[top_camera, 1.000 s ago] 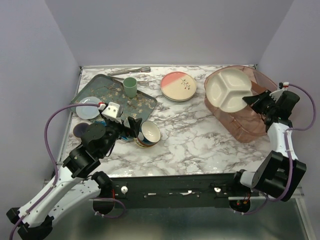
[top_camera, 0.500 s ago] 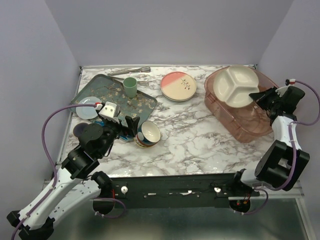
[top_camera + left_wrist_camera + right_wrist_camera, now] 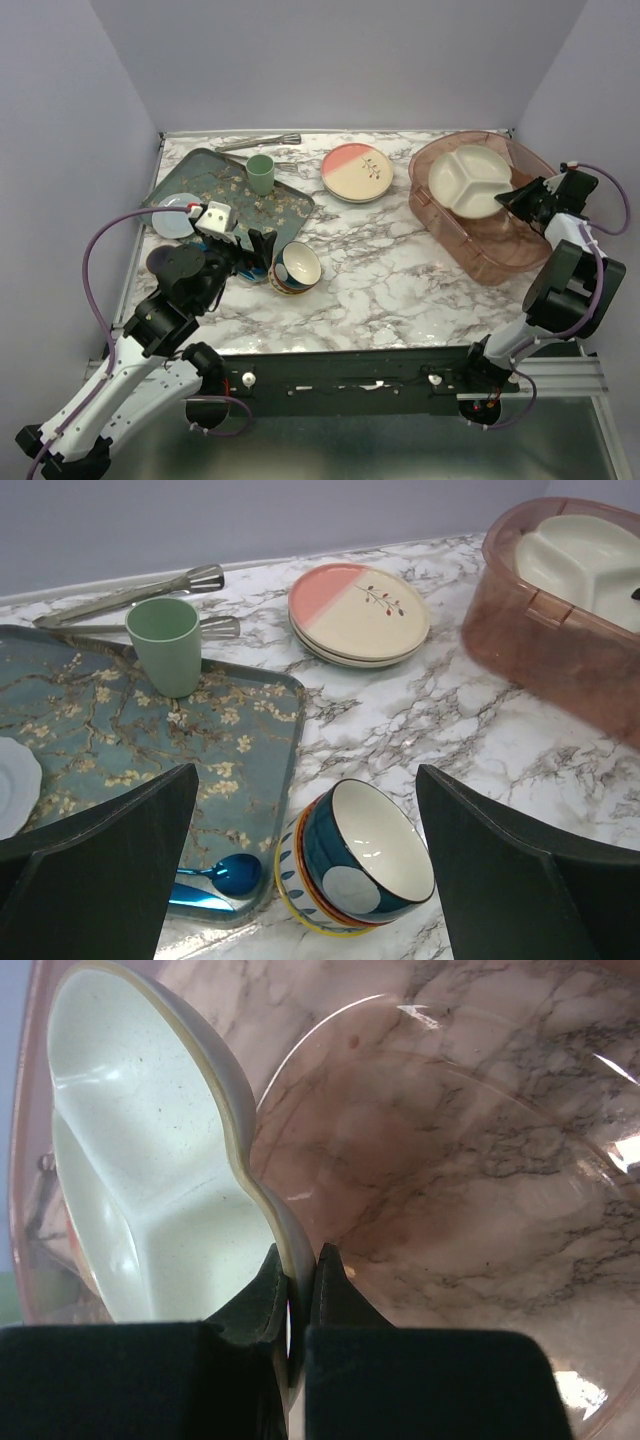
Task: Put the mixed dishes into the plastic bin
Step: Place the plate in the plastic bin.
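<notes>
My right gripper (image 3: 518, 197) (image 3: 297, 1260) is shut on the rim of the cream three-section plate (image 3: 468, 181) (image 3: 150, 1160), which hangs tilted over the inside of the pinkish plastic bin (image 3: 480, 245) (image 3: 450, 1180). My left gripper (image 3: 262, 250) (image 3: 300, 870) stands wide open just left of the stack of patterned bowls, whose top blue one lies tipped in the others. A stack of pink-and-cream plates (image 3: 357, 172) (image 3: 358, 613) rests at the back middle. A pale blue-white plate (image 3: 175, 217) (image 3: 12, 785) sits on the tray's left end.
A dark-green floral tray (image 3: 225, 180) (image 3: 130, 730) holds a green cup (image 3: 260, 174) (image 3: 166, 646) and a blue spoon (image 3: 205, 880). Metal tongs (image 3: 260, 143) (image 3: 130, 592) lie along the back edge. Walls close in on three sides.
The right gripper has carried the three-section plate back and down, lower into the bin. The left arm has edged slightly away from the bowl, still open.
</notes>
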Robot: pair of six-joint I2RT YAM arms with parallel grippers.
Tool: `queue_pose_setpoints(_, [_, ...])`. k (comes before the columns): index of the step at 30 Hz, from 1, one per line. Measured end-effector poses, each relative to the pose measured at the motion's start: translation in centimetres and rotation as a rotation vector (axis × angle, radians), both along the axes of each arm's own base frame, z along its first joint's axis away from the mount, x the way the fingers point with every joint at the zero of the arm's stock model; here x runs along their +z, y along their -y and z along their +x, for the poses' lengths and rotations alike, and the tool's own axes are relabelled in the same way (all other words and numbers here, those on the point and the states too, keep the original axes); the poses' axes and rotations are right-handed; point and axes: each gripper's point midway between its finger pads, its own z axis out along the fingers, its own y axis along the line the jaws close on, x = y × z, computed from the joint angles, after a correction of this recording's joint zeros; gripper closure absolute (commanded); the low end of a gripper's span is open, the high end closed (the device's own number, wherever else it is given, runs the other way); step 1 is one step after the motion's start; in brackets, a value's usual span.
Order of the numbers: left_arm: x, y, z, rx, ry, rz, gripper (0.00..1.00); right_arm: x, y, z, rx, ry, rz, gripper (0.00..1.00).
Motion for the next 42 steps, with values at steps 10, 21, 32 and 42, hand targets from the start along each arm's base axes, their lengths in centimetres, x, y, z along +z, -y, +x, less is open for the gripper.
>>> queue_pose_setpoints(10, [-0.1, -0.3, 0.4, 0.003, -0.013, -0.013, 0.01, -2.0, 0.9, 1.2, 0.029, -0.071, -0.014, 0.87])
queue_pose_setpoints(21, [-0.3, -0.4, 0.7, -0.003, -0.028, -0.033, 0.01, -3.5, 0.4, 2.4, 0.079, -0.130, -0.046, 0.78])
queue_pose_setpoints(32, [-0.3, -0.5, 0.8, -0.009, -0.032, -0.044, 0.01, -4.5, -1.1, 3.5, 0.133, -0.160, -0.054, 0.69])
queue_pose_setpoints(42, [-0.3, -0.6, 0.9, -0.006, -0.033, -0.046, 0.01, -2.7, -1.8, 4.9, 0.168, -0.112, -0.064, 0.42])
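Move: My right hand already pinches the divided plate by its right rim; the plate's middle lies about 9 cm to the left and 4 cm ahead, a little lower. The floor of the plastic bin has its middle almost under this hand, some 3 cm back and 9 cm down. The pink plates stand roughly 40 cm to the left, 5 cm farther out and 10 cm lower. From my left hand the divided plate is about 24 cm ahead, 53 cm right and 17 cm below. I lower the divided plate deeper into the plastic bin with my right hand, about 4.5 cm down while easing 3.5 cm forward, tipping the fingers further down and turning them slightly counter-clockwise. On the way I slowly loosen the pinch; then I open the fingers to about half around the rim and come up some 2 cm, still edging forward and a little left. ##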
